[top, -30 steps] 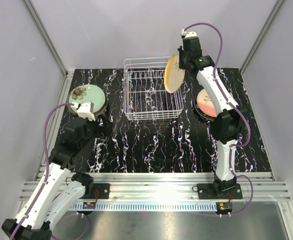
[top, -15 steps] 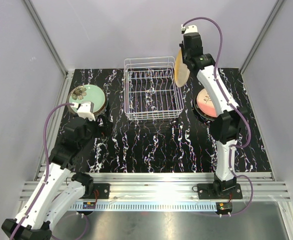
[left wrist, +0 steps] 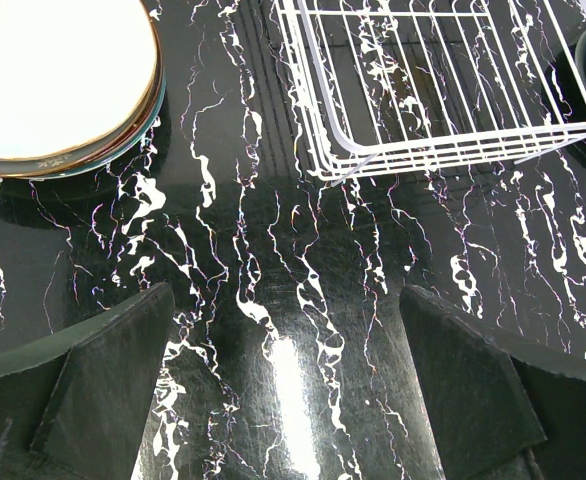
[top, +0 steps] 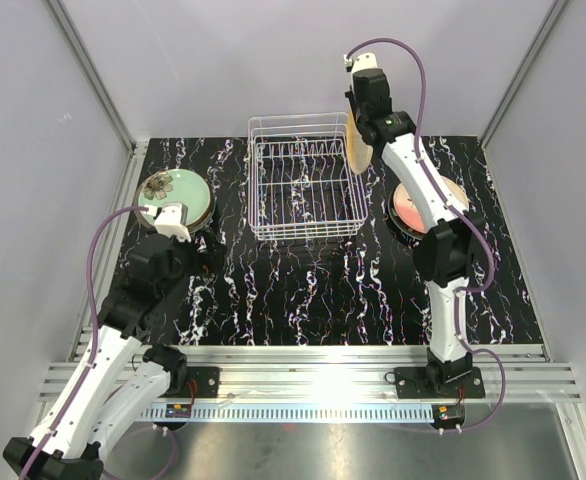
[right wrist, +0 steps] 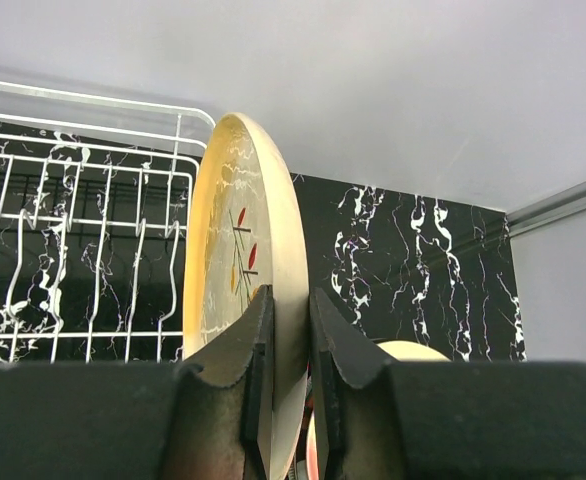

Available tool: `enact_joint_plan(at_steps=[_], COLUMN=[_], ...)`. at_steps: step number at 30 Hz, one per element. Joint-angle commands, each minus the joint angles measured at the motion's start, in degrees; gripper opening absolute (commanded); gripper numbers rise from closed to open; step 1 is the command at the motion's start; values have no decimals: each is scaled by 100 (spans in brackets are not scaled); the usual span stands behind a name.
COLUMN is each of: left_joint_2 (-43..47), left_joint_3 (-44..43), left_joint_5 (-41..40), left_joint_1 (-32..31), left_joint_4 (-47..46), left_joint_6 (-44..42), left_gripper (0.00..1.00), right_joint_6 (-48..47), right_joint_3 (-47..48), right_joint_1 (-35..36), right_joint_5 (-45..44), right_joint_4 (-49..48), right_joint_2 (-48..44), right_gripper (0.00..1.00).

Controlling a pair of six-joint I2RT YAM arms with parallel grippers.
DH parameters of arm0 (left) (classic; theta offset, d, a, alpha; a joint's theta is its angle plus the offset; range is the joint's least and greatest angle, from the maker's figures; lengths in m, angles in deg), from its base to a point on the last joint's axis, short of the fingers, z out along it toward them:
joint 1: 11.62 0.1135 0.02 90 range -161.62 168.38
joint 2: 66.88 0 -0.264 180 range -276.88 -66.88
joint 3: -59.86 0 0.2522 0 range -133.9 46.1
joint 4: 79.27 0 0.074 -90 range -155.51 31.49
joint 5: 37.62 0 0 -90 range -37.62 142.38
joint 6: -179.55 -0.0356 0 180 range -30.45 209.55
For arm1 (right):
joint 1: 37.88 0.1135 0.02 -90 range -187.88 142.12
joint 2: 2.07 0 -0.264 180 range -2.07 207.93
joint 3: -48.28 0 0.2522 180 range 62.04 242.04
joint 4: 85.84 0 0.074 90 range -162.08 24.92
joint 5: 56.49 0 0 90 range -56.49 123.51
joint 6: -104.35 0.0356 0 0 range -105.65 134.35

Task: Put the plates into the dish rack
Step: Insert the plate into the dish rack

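My right gripper point(right wrist: 290, 330) is shut on the rim of a cream plate with red and green marks point(right wrist: 235, 260), held on edge and upright. In the top view this plate point(top: 355, 145) hangs at the right wall of the white wire dish rack point(top: 273, 215), near its back corner. The rack point(right wrist: 73, 220) holds no plates. A stack topped by a mint-green floral plate point(top: 173, 195) lies at the left. A stack topped by an orange plate point(top: 413, 205) lies at the right, partly under the right arm. My left gripper point(left wrist: 283, 390) is open and empty above the black marble table.
In the left wrist view the plate stack's rim point(left wrist: 123, 130) is at upper left and the rack's near corner point(left wrist: 333, 165) at upper right. Grey walls and metal frame posts close the table on three sides.
My right gripper has turned the cream plate a little more edge-on and carried it back and up along the rack's right side. The left arm has not moved.
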Motion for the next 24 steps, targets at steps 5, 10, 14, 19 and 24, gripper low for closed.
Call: enact_joint_plan(at_steps=[5, 10, 14, 19, 24], left_joint_2=[17, -1, -9, -18, -18], left_joint_3=[-189, -198, -207, -216, -216], left_joint_5=[-5, -14, -41, -49, -76], left_joint_1=[-69, -104, -131, -148, -174], left_joint_4=[-145, -127, -118, -110, -92], left_joint_6=[-63, -80, -80, -89, -89], left_gripper=[99, 99, 99, 99, 99], right_joint_6=[-238, -195, -89, -10, 104], right_joint_3=[299, 308, 413, 528, 624], right_joint_1=[46, 46, 46, 54, 54], right_joint_5=[-472, -454, -446, -411, -375], right_joint_4=[-958, -1055, -1072, -1160, -1266], right_joint_2=[66, 206, 338, 479, 654], right_gripper=[0, 0, 0, 0, 0])
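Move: The right hand already grips the upright orange-and-cream plate by its upper rim. The dish rack's right-end slot lies about 18 cm below this hand, roughly 4 cm back and 1 cm to its left; the rack's middle is some 10 cm back and 10 cm left. The right plate stack stands about 15 cm back and 17 cm to the right, some 27 cm lower. From the idle left hand, that slot is about 28 cm ahead, 28 cm right and 9 cm lower. Lowering the upright plate towards the rack's right-end slot, the right hand sinks steadily by about 5.5 cm and eases some 3 cm forward as it goes, with only a slight shift to the left. The wrist holds its attitude almost unchanged, so the plate stays on edge, and the fingers keep their pinch on its upper rim. ##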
